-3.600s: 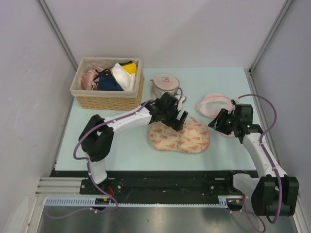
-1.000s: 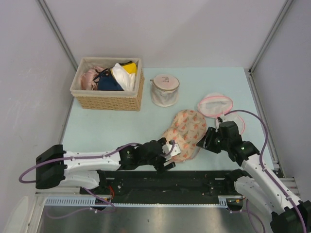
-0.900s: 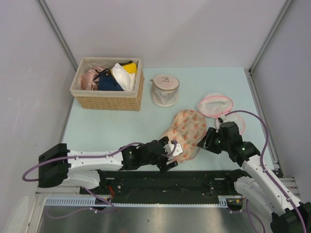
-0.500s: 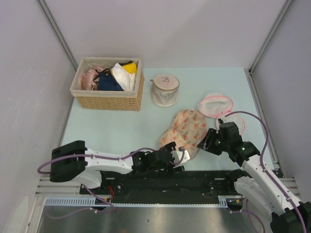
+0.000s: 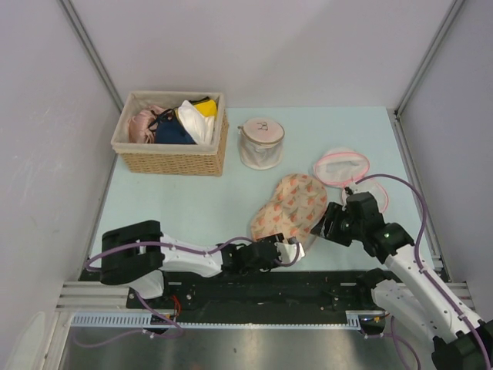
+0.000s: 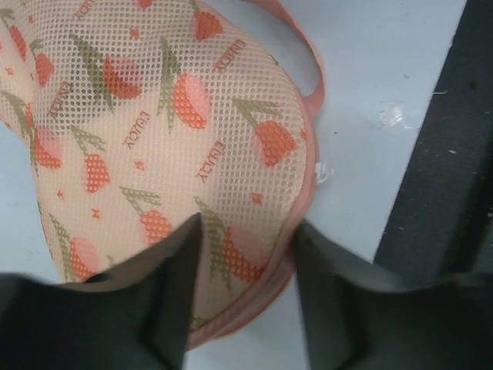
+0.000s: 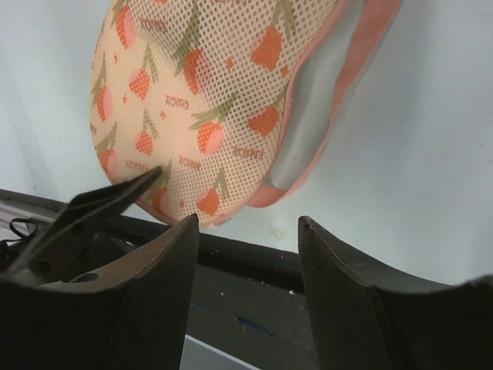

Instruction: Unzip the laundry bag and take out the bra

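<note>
The laundry bag (image 5: 293,204) (image 6: 154,116) (image 7: 200,77), cream-peach mesh with red prints and a pink zipper rim, lies near the table's front edge. My left gripper (image 5: 295,249) (image 6: 248,231) reaches along that edge from the left. Its jaws are closing on the bag's near end, one finger on the mesh and one against the pink rim. To the bag's right, my right gripper (image 5: 327,223) (image 7: 248,220) stands open and empty, with the bag just beyond its tips. A pale grey strip (image 7: 312,116) shows inside the pink rim. The bra is hidden.
A wicker basket (image 5: 169,162) of garments stands at the back left. Behind the bag is a small cylindrical white mesh bag (image 5: 260,144). Two round pink-rimmed mesh bags (image 5: 341,166) (image 5: 376,193) lie at the right. The black front rail (image 5: 308,279) (image 6: 439,193) runs just below the grippers.
The bag turned from lying across the table to lying diagonally. My left gripper moved toward the front edge and its jaws narrowed onto the bag's end. The right jaws widened a little.
</note>
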You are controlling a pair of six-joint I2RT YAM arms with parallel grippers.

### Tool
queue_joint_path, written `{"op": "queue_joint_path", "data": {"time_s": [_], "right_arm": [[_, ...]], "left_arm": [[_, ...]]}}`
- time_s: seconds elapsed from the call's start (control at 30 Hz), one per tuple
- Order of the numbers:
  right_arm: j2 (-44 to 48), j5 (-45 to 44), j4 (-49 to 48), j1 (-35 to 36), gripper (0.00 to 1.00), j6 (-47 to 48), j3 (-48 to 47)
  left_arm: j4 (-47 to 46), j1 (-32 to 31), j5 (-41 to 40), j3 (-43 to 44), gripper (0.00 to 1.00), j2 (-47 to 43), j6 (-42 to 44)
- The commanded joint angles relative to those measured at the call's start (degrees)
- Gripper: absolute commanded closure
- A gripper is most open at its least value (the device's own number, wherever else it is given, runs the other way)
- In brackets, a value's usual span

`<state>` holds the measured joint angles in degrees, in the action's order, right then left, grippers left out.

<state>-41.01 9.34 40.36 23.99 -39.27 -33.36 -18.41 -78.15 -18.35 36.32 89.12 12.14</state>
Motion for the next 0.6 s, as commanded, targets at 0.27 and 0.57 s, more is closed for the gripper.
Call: {"op": "queue_joint_path", "data": {"time_s": [0.27, 0.57], "right_arm": [[-1.0, -2.8, -0.4, 2.5, 0.41, -0.5, -2.1], [3.4, -1.4, -2.6, 2.6, 0.42, -1.5, -2.1]], "left_arm": [[4.0, 1.1, -3.3, 7.1, 1.0, -3.4, -4.0], [11.2, 8.8, 8.7, 10.8, 1.0, -11.0, -11.3]]}}
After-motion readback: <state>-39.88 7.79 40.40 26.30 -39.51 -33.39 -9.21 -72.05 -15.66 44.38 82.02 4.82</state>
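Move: The near, pink-trimmed end of the strawberry laundry bag lies between my left hand's half-open fingers, only about 1 cm ahead, 1 cm to the right and 1 cm below. The bag's middle is roughly 10 cm ahead and 1 cm left. The nearer pink-rimmed mesh bag lies some 16 cm ahead and 18 cm right, the farther one 24 cm ahead and 12 cm right. From my right hand that trimmed end is about 3 cm back, 5 cm left and 7 cm down. I ease my left hand about 1 cm forward and shut its fingers fully, pinching the pink-trimmed near end of the laundry bag. Then I raise it about 7 cm, working a couple of centimetres further forward over the bag and turning the wrist some 10 degrees, left side dipping. ##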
